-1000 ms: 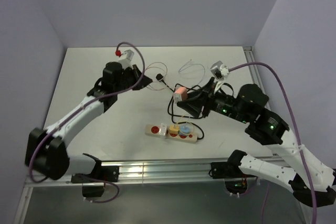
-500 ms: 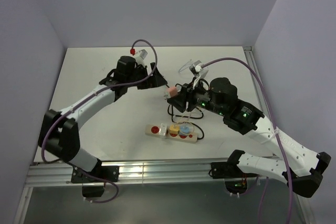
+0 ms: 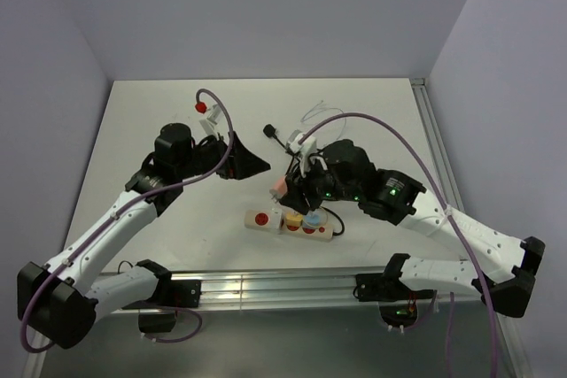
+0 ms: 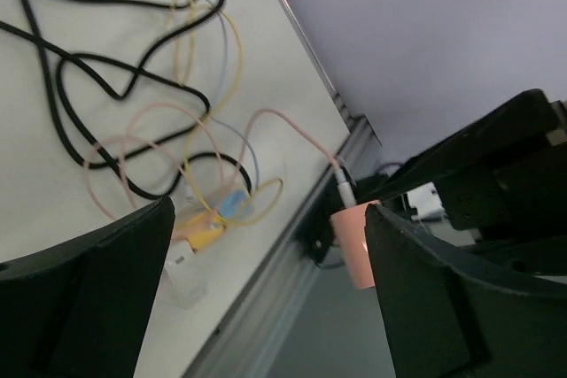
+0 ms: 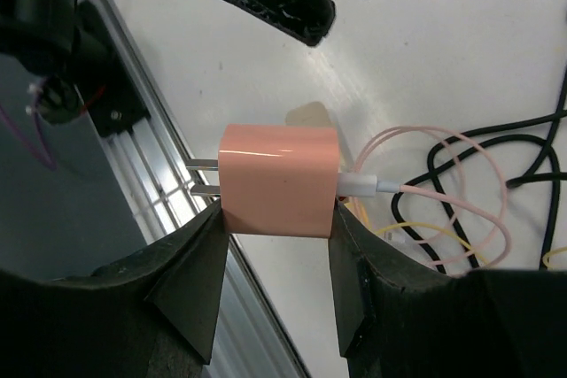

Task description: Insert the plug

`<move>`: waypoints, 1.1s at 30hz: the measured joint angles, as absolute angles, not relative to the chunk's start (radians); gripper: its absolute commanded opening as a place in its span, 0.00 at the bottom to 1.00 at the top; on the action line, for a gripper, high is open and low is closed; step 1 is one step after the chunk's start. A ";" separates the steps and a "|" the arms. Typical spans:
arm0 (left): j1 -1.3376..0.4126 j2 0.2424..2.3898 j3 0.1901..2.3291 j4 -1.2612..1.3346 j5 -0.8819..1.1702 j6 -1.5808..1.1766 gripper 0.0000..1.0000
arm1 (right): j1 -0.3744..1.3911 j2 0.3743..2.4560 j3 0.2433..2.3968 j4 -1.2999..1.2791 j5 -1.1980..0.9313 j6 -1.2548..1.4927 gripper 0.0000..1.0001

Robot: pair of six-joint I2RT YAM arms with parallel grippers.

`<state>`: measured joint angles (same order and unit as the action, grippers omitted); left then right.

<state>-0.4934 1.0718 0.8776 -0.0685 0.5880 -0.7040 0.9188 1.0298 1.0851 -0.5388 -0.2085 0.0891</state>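
Observation:
My right gripper point(image 3: 282, 189) is shut on the pink plug point(image 5: 279, 181), a square charger block; its two metal prongs point(image 5: 202, 178) stick out to the left in the right wrist view. A pink cable point(image 5: 461, 183) trails from its white connector. The plug point(image 3: 278, 187) hangs well above the power strip point(image 3: 292, 221), which carries a red switch, a white block, a yellow plug and a blue plug. My left gripper point(image 3: 248, 162) stands open and empty to the left of the plug, which shows as a pink block point(image 4: 353, 243) between its fingers point(image 4: 97, 298).
Black, yellow, blue and pink cables point(image 4: 106, 68) lie tangled behind the strip. A black cable end point(image 3: 268, 132) rests on the table and thin clear wires point(image 3: 321, 114) lie farther back. The aluminium rail point(image 3: 292, 286) runs along the table's front edge.
My left gripper has opened and drawn back toward me. My right gripper has carried the pink plug down and left, from mid-table to a place still well above the power strip.

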 measured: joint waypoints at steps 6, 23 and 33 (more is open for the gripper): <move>-0.525 1.032 0.815 -0.035 0.695 -0.764 0.77 | 1.042 1.074 1.098 -0.564 -0.115 0.050 0.00; -0.657 1.005 0.781 -0.023 0.698 -0.784 0.56 | 1.065 1.078 1.107 -0.554 -0.019 0.043 0.00; -0.682 1.026 0.780 0.030 0.676 -0.863 0.00 | 1.071 1.060 1.106 -0.566 0.037 0.030 0.46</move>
<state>-0.6815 1.0264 0.7799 0.0299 0.6762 -0.8635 1.0714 1.0599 1.1065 -0.5659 0.0368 0.0299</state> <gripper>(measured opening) 0.157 0.516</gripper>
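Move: The pink plug is already in the right hand's grip, right at its finger pads. From the empty, wide-open left hand the pink plug lies about 8 cm back and 5 cm to the right, at roughly the same height. Below the right hand, the power strip's middle is about 3 cm to the right, 1 cm back and 22 cm down. The white plug sits about 1 cm left and 1 cm back, the yellow plug 4 cm right and 1 cm back, both some 20 cm down. Back towards its base by about 8 cm and some 4 cm to the right, the left hand comes in level to the pink plug, slowing as it nears and turning about 15 degrees clockwise. Its fingers narrow on the way, then pinch the plug's body. The right hand dips slightly back, left and down, then eases most of the way back, tilting a little and keeping its grip throughout. ##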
